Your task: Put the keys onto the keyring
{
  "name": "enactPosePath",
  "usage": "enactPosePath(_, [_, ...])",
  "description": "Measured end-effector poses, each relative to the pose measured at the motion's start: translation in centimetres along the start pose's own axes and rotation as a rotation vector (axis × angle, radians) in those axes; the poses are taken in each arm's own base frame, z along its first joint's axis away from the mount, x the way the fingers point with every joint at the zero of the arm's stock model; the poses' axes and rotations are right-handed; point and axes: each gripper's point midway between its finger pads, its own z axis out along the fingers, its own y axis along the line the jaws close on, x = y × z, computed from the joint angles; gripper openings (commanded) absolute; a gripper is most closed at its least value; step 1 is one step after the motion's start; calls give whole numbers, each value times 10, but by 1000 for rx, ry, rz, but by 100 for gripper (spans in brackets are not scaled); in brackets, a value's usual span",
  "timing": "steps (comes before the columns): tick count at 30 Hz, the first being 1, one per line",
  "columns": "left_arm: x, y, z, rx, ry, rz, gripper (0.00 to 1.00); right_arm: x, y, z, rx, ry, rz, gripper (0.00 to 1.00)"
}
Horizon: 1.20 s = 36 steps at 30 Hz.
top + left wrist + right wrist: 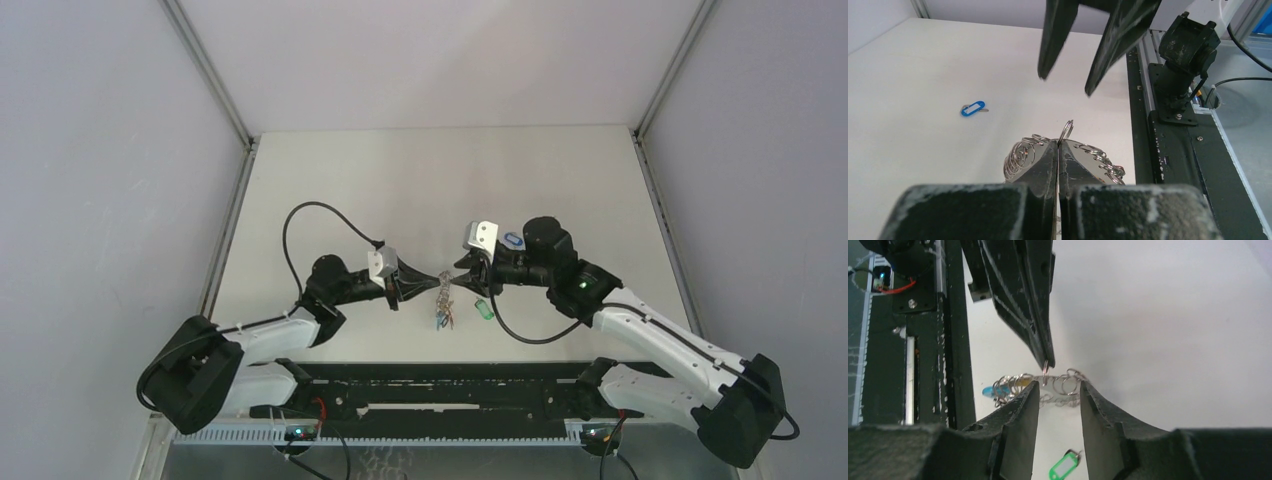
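The keyring [443, 300] hangs above the table as a bunch of small silver links [1020, 155] with a light-blue sleeve [992, 390] at one end. My left gripper [1059, 144] is shut on one small link at the top of the bunch, its tip [1047, 360] coming down from above in the right wrist view. Facing it, my right gripper [1057, 386] is open, its fingertips just short of the links [1065, 382] with nothing between them. A green-tagged key [1064, 466] lies on the table below, also in the top view [484, 310].
A blue-tagged key [973, 108] lies alone on the white table, beyond the right arm's wrist [514, 240]. The black base rail [430, 385] with cables runs along the near edge. Grey walls [120, 150] close in the table on three sides.
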Motion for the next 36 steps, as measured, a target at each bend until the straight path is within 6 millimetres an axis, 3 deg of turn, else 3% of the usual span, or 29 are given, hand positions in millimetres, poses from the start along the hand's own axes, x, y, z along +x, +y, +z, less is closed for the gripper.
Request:
enactPosePath(7, [1, 0, 2, 4, -9, -25, 0, 36, 9, 14, -40, 52, 86, 33])
enactPosePath(11, [0, -1, 3, 11, -13, -29, 0, 35, 8, 18, -45, 42, 90, 29])
enactPosePath(19, [0, -2, 3, 16, -15, -35, 0, 31, 8, 23, -65, 17, 85, 0])
enactPosePath(21, [0, -2, 3, 16, -15, -35, 0, 31, 9, 23, -69, 17, 84, 0])
enactPosePath(22, [0, -2, 3, 16, -15, -35, 2, 31, 9, 23, -70, 17, 84, 0])
enactPosePath(24, [0, -2, 3, 18, -15, -35, 17, 32, 9, 23, -74, 18, 83, 0])
enactPosePath(27, [0, -2, 3, 21, -15, -33, 30, 35, 11, 22, -82, 38, 88, 0])
enactPosePath(30, [3, -3, 2, 19, -1, -33, 35, 37, 14, 17, -97, 86, 100, 0])
enactPosePath(36, [8, -5, -5, 9, 48, -7, 38, 18, 6, 11, -87, 171, 83, 0])
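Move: The keyring hangs from the shut left fingers, its top loop poking out about 1 cm to the right of that hand and about 1 cm above it. For the open right hand, that loop lies about 4 cm below and about 1 cm to the left, neither ahead nor back. From the right hand, the green key is on the table about 7 cm to the right, level fore and aft, and the blue key roughly 17 cm ahead and 13 cm right, both some 20 cm below. Lower the open right gripper about 4 cm to the keyring's top edge, easing it about 1 cm left, and shut its fingers on the top loop while the left gripper holds the keyring still. Then open the left fingers to let go and lift the keyring about 2 cm with the right, its wrist tilting some 10 degrees. ##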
